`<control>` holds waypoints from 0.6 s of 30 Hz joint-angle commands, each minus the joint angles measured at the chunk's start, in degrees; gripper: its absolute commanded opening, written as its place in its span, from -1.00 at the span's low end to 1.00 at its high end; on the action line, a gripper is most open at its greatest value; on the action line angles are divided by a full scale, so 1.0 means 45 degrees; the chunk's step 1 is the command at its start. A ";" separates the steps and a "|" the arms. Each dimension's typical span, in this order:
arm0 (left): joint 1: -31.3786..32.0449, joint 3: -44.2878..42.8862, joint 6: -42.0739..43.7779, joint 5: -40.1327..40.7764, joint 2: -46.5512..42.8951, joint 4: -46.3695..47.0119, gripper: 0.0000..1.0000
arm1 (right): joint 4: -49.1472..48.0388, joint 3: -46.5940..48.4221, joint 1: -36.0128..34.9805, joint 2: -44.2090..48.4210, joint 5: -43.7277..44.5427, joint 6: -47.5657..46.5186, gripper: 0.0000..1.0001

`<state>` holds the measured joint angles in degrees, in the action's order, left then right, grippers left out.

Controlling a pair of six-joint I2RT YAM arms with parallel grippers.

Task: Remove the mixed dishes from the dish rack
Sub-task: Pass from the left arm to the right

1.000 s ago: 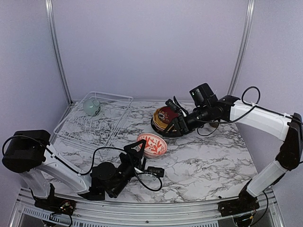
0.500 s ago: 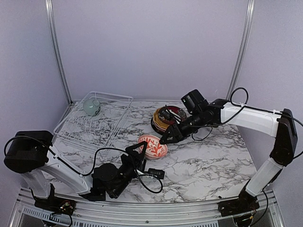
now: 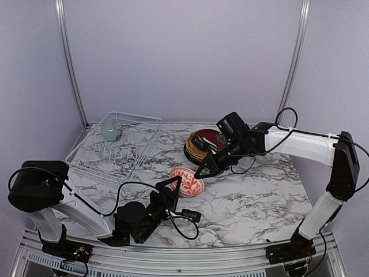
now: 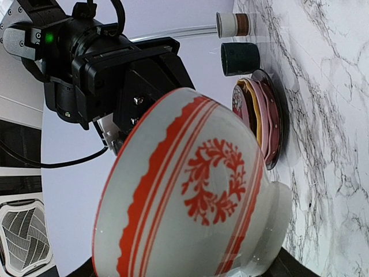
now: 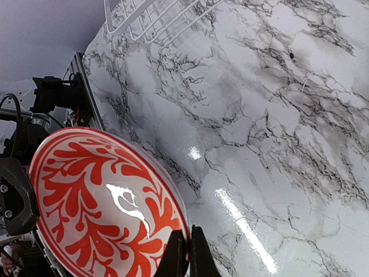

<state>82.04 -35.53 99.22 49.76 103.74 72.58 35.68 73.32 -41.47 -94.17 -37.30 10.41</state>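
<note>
A white bowl with red leaf pattern [image 3: 186, 180] hangs tilted just above the marble, gripped at its underside by my left gripper [image 3: 173, 187]; it fills the left wrist view [image 4: 190, 196]. My right gripper [image 3: 200, 172] is shut on the bowl's far rim, its fingertips [image 5: 184, 254] pinching the red edge. The white wire dish rack [image 3: 115, 147] stands at the back left, with a pale green bowl [image 3: 111, 131] in its far corner. Stacked plates [image 3: 203, 145] lie on the table behind the right arm.
In the left wrist view the plate stack [image 4: 262, 121] has a dark teal mug [image 4: 239, 59] and a small pale cup [image 4: 233, 24] beyond it. A corner of the rack [image 5: 155, 17] shows at the top of the right wrist view. Cables trail from both arms.
My right gripper came down and left from the plate stack to the bowl and shut on its rim. The left gripper drew the bowl slightly nearer.
</note>
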 commanded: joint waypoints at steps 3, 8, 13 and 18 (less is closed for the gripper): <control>0.0032 -0.0118 0.0122 0.0124 0.0255 0.5332 0.56 | 0.0000 0.0426 -0.0023 0.0493 0.0516 -0.0286 -1.00; 0.0020 -0.0086 0.0315 0.0190 0.0505 0.5966 0.98 | 0.0000 0.0285 0.0510 0.0955 0.0786 -0.0331 -1.00; 0.0015 0.0054 -0.0097 0.0155 0.0276 0.5914 0.98 | 0.0199 -0.0044 0.1583 0.1356 0.0816 -0.0627 -1.00; -0.0160 0.0151 -0.1325 0.0383 -0.0402 0.5463 0.98 | 0.0416 -0.0600 0.2663 0.1748 0.1543 -0.1118 -1.00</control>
<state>81.97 -35.51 98.45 50.02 105.08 74.83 37.19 72.03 -32.36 -88.92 -32.14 7.46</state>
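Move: The bowl hangs between the hands: its middle is about 4 cm right of the left hand and 1 cm ahead, and 3 cm back and 4 cm left of the right, roughly level with both. From the right hand, the plate stack lies some 18 cm ahead, 7 cm right and 14 cm below; the green mug stands about 20 cm ahead, 24 cm right and 13 cm below. Left fingers open and free the bowl; the right, still pinching its rim, carries it 8 cm right and forward. ##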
